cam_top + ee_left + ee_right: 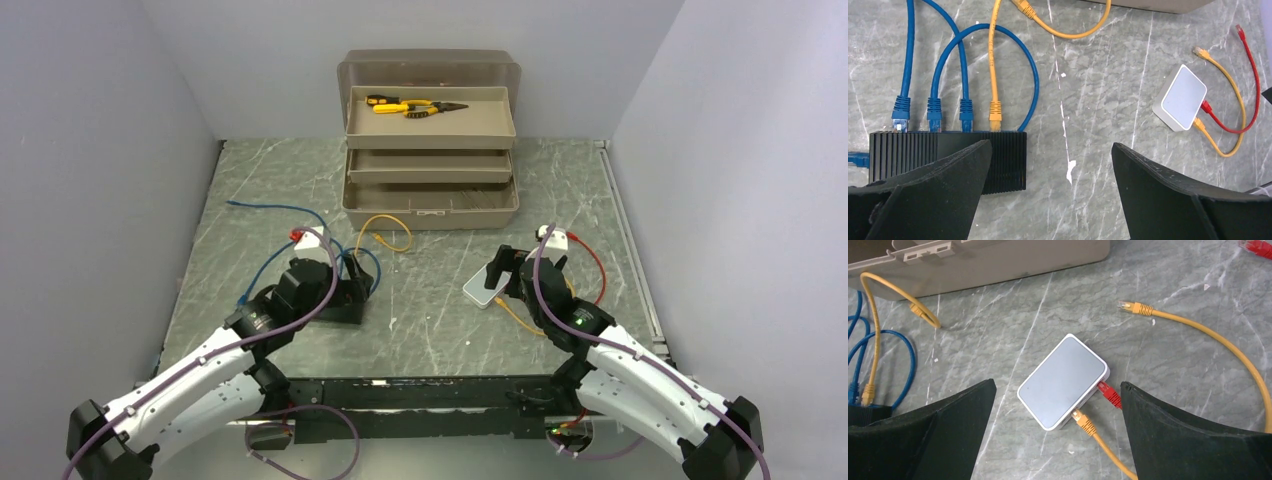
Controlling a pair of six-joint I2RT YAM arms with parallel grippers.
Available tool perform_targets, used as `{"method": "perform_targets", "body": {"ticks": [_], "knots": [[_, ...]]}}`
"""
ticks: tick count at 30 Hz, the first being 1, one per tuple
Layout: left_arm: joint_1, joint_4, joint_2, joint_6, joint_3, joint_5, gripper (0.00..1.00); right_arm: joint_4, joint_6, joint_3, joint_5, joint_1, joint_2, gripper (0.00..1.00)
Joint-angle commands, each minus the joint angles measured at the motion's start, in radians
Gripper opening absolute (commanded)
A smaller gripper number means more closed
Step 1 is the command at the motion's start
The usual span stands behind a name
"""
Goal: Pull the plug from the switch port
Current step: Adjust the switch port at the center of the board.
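Note:
The switch (1003,160) is a black ribbed box lying on the table; my left arm partly covers it in the top view (345,300). Three blue plugs (934,109) and one yellow plug (994,112) sit in the sockets along its far edge. Another blue plug (855,159) enters its left end. My left gripper (1051,145) is open and empty above the switch's right end, its left finger (938,180) over the box. My right gripper (1058,383) is open and empty, straddling a small white box (1048,390).
The white box (482,290) has a red plug (1109,392) and a yellow plug (1085,422) in its side. An open tan toolbox (430,205) with pliers (415,106) stands at the back. Loose yellow cable (385,235) lies before it. Grey walls enclose the table.

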Motion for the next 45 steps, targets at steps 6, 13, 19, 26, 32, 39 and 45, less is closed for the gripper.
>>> {"method": "perform_targets", "body": {"ticks": [6,13,19,26,32,39,45], "knots": [[-0.001,-0.011,0.016,-0.029,0.046,-0.053,0.98,0.028,-0.008,0.013,-0.016,0.0,-0.017,1.0],[-0.001,-0.026,0.003,0.013,0.057,-0.06,0.98,0.007,-0.022,0.035,-0.033,0.001,0.005,1.0],[-0.002,-0.118,0.003,-0.104,0.044,-0.234,0.98,0.024,-0.067,0.036,-0.095,0.0,-0.016,1.0],[-0.002,-0.109,-0.056,-0.123,-0.002,-0.207,0.98,0.035,-0.111,0.057,-0.199,0.004,0.0,1.0],[-0.002,-0.213,-0.102,-0.162,0.026,-0.256,0.98,0.076,-0.138,0.055,-0.284,0.033,0.037,1.0],[-0.001,-0.252,-0.257,-0.2,-0.031,-0.28,0.98,0.091,-0.139,0.082,-0.317,0.049,0.06,1.0],[0.001,-0.346,-0.306,-0.342,-0.044,-0.341,0.98,0.105,-0.131,0.075,-0.33,0.05,0.068,1.0]]}}
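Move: The black switch lies about 5 cm to the left hand's left, 1 cm nearer the base and some 12 cm below; the yellow plug in its far edge is 3 cm ahead, 1 cm left, and the blue plug at its left end 12 cm left, 1 cm back. From the right hand the switch lies roughly 36 cm left and 3 cm back, the white box only 3 cm left, 2 cm ahead, all some 12 cm down. Both open hands swing left about 7 cm, turning some 20 degrees counter-clockwise, left above the switch, right towards it. ##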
